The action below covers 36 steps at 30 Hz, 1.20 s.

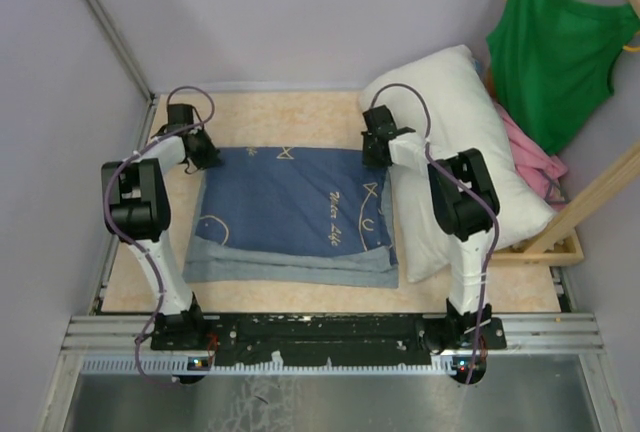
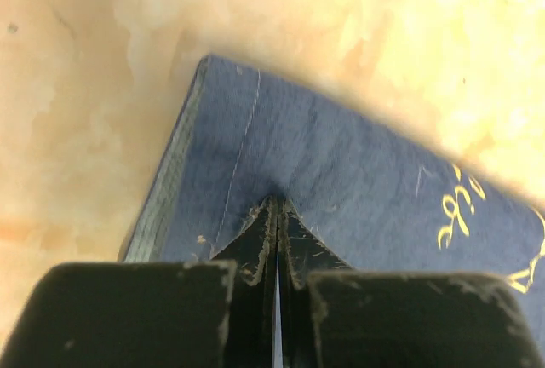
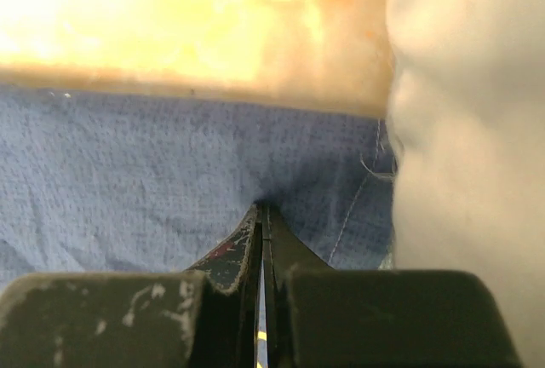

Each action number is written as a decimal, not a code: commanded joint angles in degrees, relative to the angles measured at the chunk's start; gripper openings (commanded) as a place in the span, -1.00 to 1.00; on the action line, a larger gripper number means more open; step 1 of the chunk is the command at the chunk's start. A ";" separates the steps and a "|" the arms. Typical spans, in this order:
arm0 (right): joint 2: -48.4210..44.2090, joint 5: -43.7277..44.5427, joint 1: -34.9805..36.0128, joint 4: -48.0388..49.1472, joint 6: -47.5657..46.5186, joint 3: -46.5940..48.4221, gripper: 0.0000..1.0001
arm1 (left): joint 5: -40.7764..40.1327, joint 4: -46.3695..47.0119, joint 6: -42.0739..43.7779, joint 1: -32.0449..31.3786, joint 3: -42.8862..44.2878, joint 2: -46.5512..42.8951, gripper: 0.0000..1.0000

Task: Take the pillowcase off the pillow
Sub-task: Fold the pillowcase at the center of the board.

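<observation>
The pillowcase (image 1: 290, 212) lies flat on the table, dark denim blue face with pale marks up, and a paler blue layer shows along its near edge. The plump white pillow (image 1: 470, 142) lies apart, to its right, tilted against the back corner. My left gripper (image 1: 205, 152) sits at the pillowcase's far left corner, shut, pinching the blue cloth (image 2: 358, 163), which puckers at the gripper tips (image 2: 277, 202). At the far right corner my right gripper (image 1: 372, 147) is also shut on the cloth (image 3: 153, 163), which bunches at its tips (image 3: 261, 208), with the pillow (image 3: 468, 129) close beside it.
A green tank top (image 1: 555, 42) hangs on a hanger at the back right. A pink garment (image 1: 530, 157) lies behind the pillow. A wooden frame (image 1: 585, 202) stands at the right edge. Grey walls close in the beige table (image 1: 300, 117) on three sides.
</observation>
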 commanded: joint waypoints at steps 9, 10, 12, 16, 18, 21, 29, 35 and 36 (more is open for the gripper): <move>24.13 -4.06 0.13 -9.43 -3.22 33.87 -1.00 | -6.35 -2.75 -6.60 3.99 13.43 14.26 -1.00; 27.03 -4.38 0.13 -11.83 -3.97 39.12 -1.00 | -6.08 -3.47 -6.69 4.18 15.75 15.78 -1.00; 33.18 -5.12 -0.08 -15.80 -5.37 48.83 -1.00 | -4.87 -4.95 -6.75 4.29 20.46 18.72 -1.00; 36.51 -6.87 -1.34 -18.84 -6.00 59.48 -1.00 | 0.32 -8.14 -4.89 4.02 28.32 21.88 -1.00; 32.35 -7.94 -1.57 -18.65 -6.14 57.61 -1.00 | -1.28 -8.73 -3.28 3.15 28.28 18.57 -1.00; 19.58 -6.88 -0.60 -13.06 -6.43 43.11 -1.00 | -7.24 -9.22 -1.72 0.23 24.12 9.89 -1.00; -5.87 -3.36 5.84 -1.90 -7.75 12.43 -0.64 | -13.97 -11.00 2.70 -11.47 6.09 -7.66 -0.42; -17.44 -5.39 10.52 4.31 -7.34 -10.20 0.09 | -10.11 -7.28 1.59 -14.57 -14.99 -19.39 0.35; -18.78 -5.42 11.87 5.41 -7.61 -12.75 0.10 | -8.63 -6.20 1.31 -14.86 -17.80 -21.09 0.39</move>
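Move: Both closed hands are already down on the pillowcase near its far corners. The far left corner lies about 3 cm ahead and 2 cm left of the left hand. The far right corner lies 3 cm ahead and 4 cm right of the right hand, and the pillow's middle about 23 cm right and 3 cm back. The back wall is some 22 cm straight ahead of either hand. Both closed hands push the pillowcase forward, left about 10 cm and right 15, then lift off and back, opening. ##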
